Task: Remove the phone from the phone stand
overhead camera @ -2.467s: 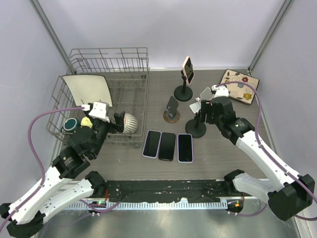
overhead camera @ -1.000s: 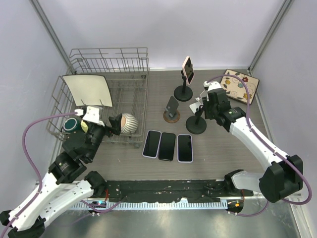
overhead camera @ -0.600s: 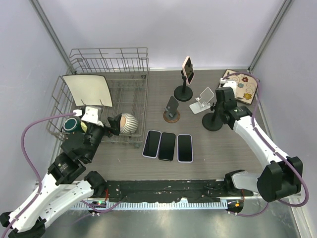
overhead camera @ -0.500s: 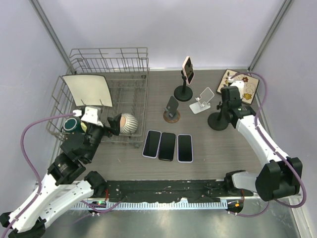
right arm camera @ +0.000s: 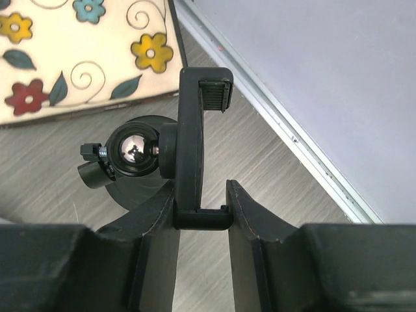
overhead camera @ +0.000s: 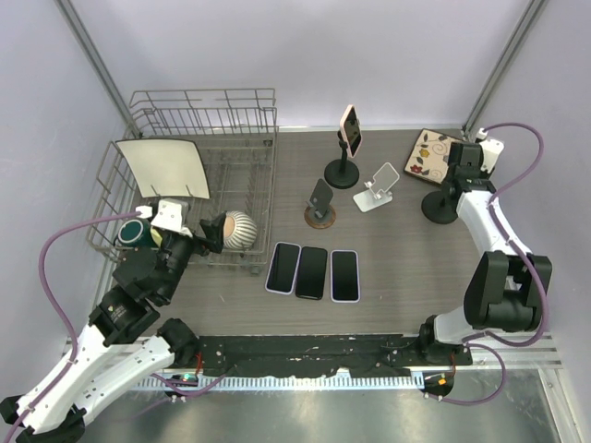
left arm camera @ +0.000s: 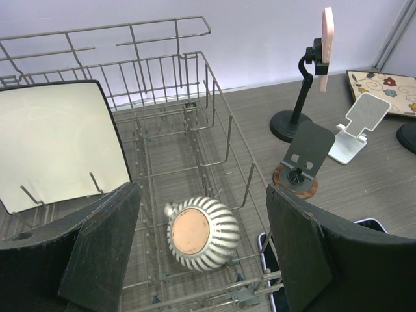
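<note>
A pink phone [overhead camera: 350, 129] sits clamped upright on a tall black phone stand [overhead camera: 343, 172] at the back of the table; the left wrist view shows this phone [left arm camera: 325, 49] too. My right gripper [overhead camera: 461, 172] is at the far right, shut on the clamp of a second, empty black stand [overhead camera: 440, 205]. In the right wrist view its fingers [right arm camera: 156, 227] squeeze the lower lip of that clamp [right arm camera: 192, 130]. My left gripper [overhead camera: 209, 236] hangs open over the dish rack [overhead camera: 203, 120], well away from the phone, with nothing between its fingers.
Three phones [overhead camera: 312, 272] lie flat side by side at the table's front centre. A white folding stand [overhead camera: 377, 187] and a small dark stand on a wooden disc [overhead camera: 320, 205] stand mid-table. A floral tray [overhead camera: 434, 152] lies back right. The rack holds a striped round vessel [overhead camera: 242, 228] and a white plate [overhead camera: 164, 166].
My right gripper has carried the empty black stand from the middle of the table to the far right, beside the floral tray. The left arm has stayed put.
</note>
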Action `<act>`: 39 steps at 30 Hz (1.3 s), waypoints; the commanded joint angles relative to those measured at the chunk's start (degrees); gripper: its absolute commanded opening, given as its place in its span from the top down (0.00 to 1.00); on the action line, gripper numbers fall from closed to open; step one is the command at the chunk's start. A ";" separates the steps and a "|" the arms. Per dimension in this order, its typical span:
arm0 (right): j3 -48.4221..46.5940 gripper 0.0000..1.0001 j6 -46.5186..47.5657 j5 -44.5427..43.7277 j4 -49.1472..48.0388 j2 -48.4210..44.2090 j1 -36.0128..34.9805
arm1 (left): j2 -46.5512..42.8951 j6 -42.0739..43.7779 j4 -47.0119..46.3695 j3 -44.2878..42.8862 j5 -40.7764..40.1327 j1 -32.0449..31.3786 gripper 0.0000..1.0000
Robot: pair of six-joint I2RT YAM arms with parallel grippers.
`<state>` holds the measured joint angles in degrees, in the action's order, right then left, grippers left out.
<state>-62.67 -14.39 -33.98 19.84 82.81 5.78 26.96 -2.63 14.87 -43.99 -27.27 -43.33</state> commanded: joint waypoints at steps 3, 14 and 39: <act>-6.67 0.78 -1.69 -2.41 -9.73 2.62 1.07 | -0.15 -0.18 -1.52 0.22 0.11 0.44 0.18; -4.39 0.09 -5.73 0.48 -4.37 -2.54 1.25 | 0.28 -0.27 -1.51 0.31 0.37 0.62 0.18; -9.65 0.07 2.97 24.84 -19.57 -9.25 -19.64 | 2.13 -0.62 -1.51 0.39 1.25 1.76 0.18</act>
<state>-67.18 -15.03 -6.02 4.45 69.63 -6.85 28.69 -2.79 14.87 -43.66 -26.85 -41.93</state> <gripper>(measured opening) 0.928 0.819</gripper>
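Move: The empty black stand is in the right hand; the spot for its base, in front of the flowered tray, is about 4 cm ahead, 4 cm to the left and 14 cm below. From this hand the tray lies 12 cm ahead, 6 cm left and 13 cm down, the white stand 4 cm ahead, 22 cm left and 11 cm down, the pink phone 10 cm ahead, 29 cm left, level in height. From the left hand the spot is roughly 20 cm ahead, 58 cm right and 30 cm below. The empty black stand, still pinched by its head, is taken some 3 cm farther forward by the right hand, which then opens wide and lets go. The hand draws back while rising nearly 20 cm, then swings about 17 cm left and forward, its fingers tipping up and turning counter-clockwise, towards the pink phone on the far stand. ##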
